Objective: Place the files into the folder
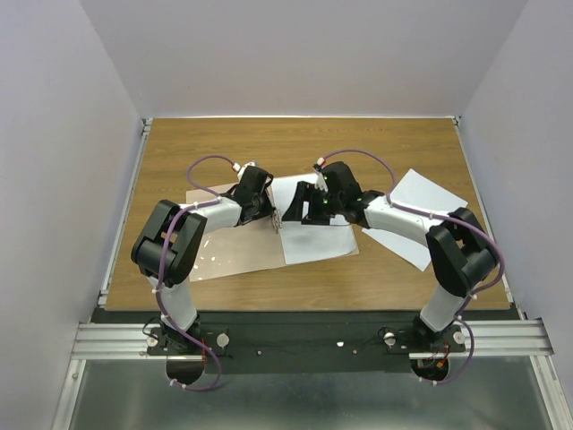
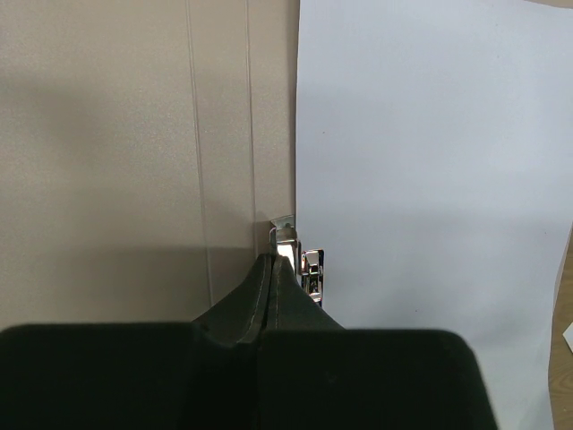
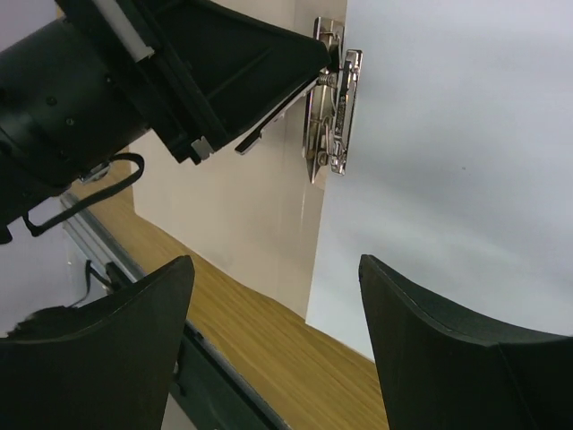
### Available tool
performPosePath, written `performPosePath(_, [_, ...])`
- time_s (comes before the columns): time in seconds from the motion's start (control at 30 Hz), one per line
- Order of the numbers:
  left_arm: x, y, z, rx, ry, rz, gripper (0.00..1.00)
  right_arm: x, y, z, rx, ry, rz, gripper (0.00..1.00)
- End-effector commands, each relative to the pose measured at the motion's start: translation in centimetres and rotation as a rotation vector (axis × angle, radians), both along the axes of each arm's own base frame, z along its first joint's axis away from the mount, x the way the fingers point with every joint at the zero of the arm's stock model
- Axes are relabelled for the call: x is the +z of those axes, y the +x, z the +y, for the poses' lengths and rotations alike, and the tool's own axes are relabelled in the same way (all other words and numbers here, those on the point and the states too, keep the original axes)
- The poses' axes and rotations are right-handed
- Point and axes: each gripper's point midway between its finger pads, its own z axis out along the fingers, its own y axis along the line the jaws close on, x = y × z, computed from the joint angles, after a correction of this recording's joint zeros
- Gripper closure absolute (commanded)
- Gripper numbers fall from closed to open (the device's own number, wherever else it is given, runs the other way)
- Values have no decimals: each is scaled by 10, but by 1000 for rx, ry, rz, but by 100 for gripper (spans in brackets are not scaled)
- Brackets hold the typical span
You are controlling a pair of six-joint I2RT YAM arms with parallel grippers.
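The pinkish-tan folder (image 1: 228, 253) lies open at the table's centre left, and it shows in the left wrist view (image 2: 134, 161). One white sheet (image 1: 318, 240) lies on its right half, against the metal clip (image 2: 310, 269) at the spine. My left gripper (image 1: 276, 218) is shut, and its tips (image 2: 273, 264) hold the clip's raised lever (image 3: 324, 63). My right gripper (image 1: 300, 208) is open and empty, hovering (image 3: 273, 262) just right of the clip over the sheet. A second white sheet (image 1: 425, 193) lies at the right, partly under my right arm.
The wooden table (image 1: 295, 143) is bounded by grey walls at the back and sides and a metal rail (image 1: 304, 336) at the front. The two wrists are very close together above the folder's spine.
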Motion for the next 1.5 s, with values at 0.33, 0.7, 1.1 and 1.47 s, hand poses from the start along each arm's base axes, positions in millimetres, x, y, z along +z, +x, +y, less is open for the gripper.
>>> performPosePath(0.33, [-29, -30, -7, -44, -77, 109, 100, -21, 24, 26, -141, 67, 154, 27])
performPosePath(0.7, [-30, -31, -4, -48, -98, 118, 100, -30, 34, 34, -165, 69, 182, 32])
performPosePath(1.1, [-29, -31, -4, -49, -100, 114, 100, -40, 38, 38, -168, 63, 200, 36])
performPosePath(1.47, [-28, -31, -2, -42, -96, 109, 100, -51, 31, 35, -162, 46, 224, 50])
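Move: The metal clip at the folder's fold sits right at the left fingertips, its middle about 2 cm back, 1 cm to the right and 1 cm below. From the right hand the clip's middle lies roughly 5 cm left, 3 cm ahead and 8 cm down. The file already on the folder has its middle about 5 cm right of the right hand and 3 cm ahead; the folder's bare left cover is centred some 16 cm left and 1 cm ahead, both also 8 cm below. The clip stays at the shut left fingertips, which draw it about 1 cm to the right as that wrist rolls a little, its left side dipping. The right hand sinks about 4 cm while going some 3 cm left and 3 cm forward to the clip, tipping further down and turning slightly clockwise, fingers narrowing from wide to half open; whether they touch it can't be seen. ##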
